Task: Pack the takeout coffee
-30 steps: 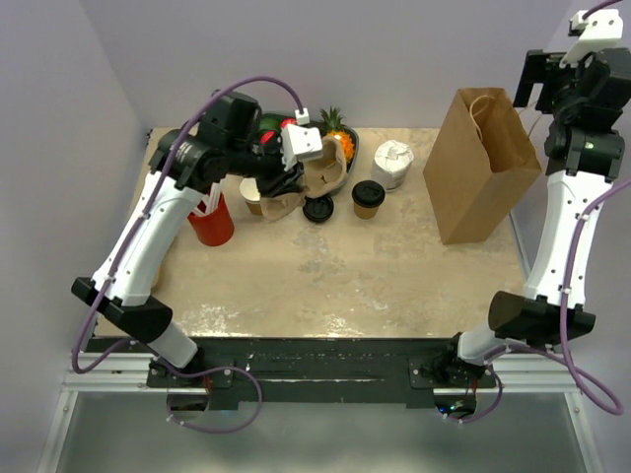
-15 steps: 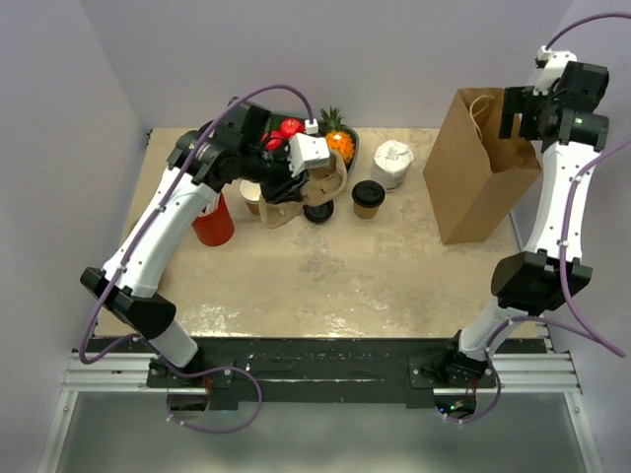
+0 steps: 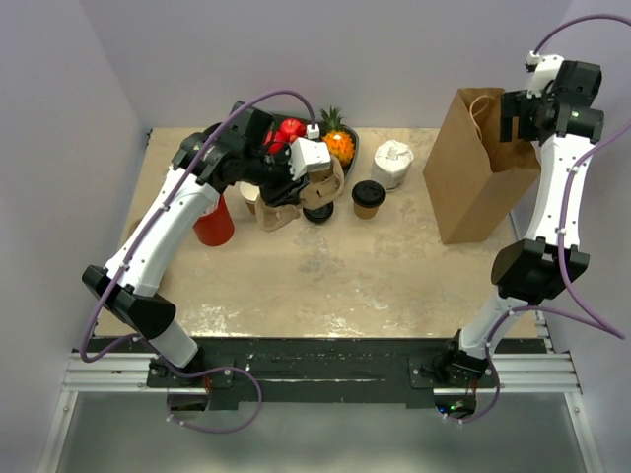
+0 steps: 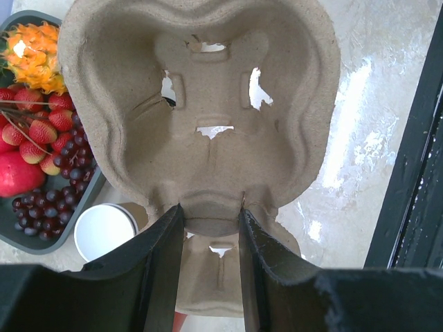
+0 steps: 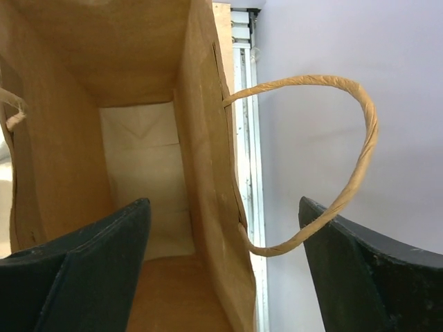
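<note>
The takeout coffee (image 3: 368, 199), a small brown cup with a black lid, stands on the table right of my left gripper. That left gripper (image 3: 296, 189) (image 4: 210, 214) is shut on the middle of a brown pulp cup carrier (image 3: 314, 187) (image 4: 201, 117), held tilted above the table. The tall paper bag (image 3: 480, 172) stands open at the right. My right gripper (image 3: 515, 116) (image 5: 225, 228) hangs open over the bag's top, its fingers astride the bag's right wall (image 5: 208, 173) and a paper handle (image 5: 346, 138). The bag's inside looks empty.
A loose black lid (image 3: 317, 210) lies under the carrier. A lidless brown cup (image 3: 251, 195) (image 4: 105, 230) and a red cup (image 3: 212, 222) stand at the left. Behind are a fruit tray (image 3: 347, 138) (image 4: 12, 228) and a white paper roll (image 3: 392, 164).
The right arm has swung in and down, bringing its gripper over the bag's right rim. The left arm has lowered the carrier a little.
</note>
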Motion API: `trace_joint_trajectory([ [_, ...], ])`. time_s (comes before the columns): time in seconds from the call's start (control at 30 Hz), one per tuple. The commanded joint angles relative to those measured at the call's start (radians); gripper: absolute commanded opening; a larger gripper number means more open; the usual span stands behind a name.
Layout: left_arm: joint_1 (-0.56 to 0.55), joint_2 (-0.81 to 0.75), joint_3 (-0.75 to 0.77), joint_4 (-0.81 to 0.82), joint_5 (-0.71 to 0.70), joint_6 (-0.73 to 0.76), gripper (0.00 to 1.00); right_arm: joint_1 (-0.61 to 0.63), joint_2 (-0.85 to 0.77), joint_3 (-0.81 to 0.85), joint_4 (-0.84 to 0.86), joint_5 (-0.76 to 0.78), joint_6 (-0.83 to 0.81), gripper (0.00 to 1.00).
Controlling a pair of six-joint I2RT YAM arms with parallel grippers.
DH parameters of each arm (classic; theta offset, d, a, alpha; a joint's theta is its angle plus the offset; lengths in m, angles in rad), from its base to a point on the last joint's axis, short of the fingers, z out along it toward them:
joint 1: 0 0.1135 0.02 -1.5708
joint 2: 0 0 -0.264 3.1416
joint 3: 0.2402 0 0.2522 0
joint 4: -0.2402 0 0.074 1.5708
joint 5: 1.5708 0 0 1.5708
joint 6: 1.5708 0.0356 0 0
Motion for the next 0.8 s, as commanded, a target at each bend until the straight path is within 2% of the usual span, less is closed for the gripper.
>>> trace_joint_trajectory([
  [0.0, -0.006, -0.015, 0.007, 0.034, 0.002, 0.014, 0.0, -0.014, -0.005, 0.015, 0.024, -0.032, -0.038, 0.84],
  [0.77, -0.019, 0.002, 0.002, 0.032, -0.024, 0.016, 0.0, -0.027, 0.043, 0.037, 0.029, -0.087, -0.044, 0.51],
])
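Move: The right hand, still well open, is at the paper bag's right-hand rim; the nearest grip spot lies about 3 cm ahead, 1 cm right and 4 cm below. The bag's right handle loops some 4 cm right, 2 cm ahead and 1 cm below. The lidded cup stands roughly 30 cm left, 4 cm back and 26 cm lower. From the left hand, the bag rim is about 18 cm ahead, 50 cm right and roughly level. Straddling the bag's right wall, one finger inside the mouth and the other outside by the handle, the right hand pauses, then sinks about 4 cm with a little forward travel, tipping slightly down over the rim. Meanwhile its fingers close from almost fully open to about half, narrowing around the wall; a firm pinch can't be seen yet. ##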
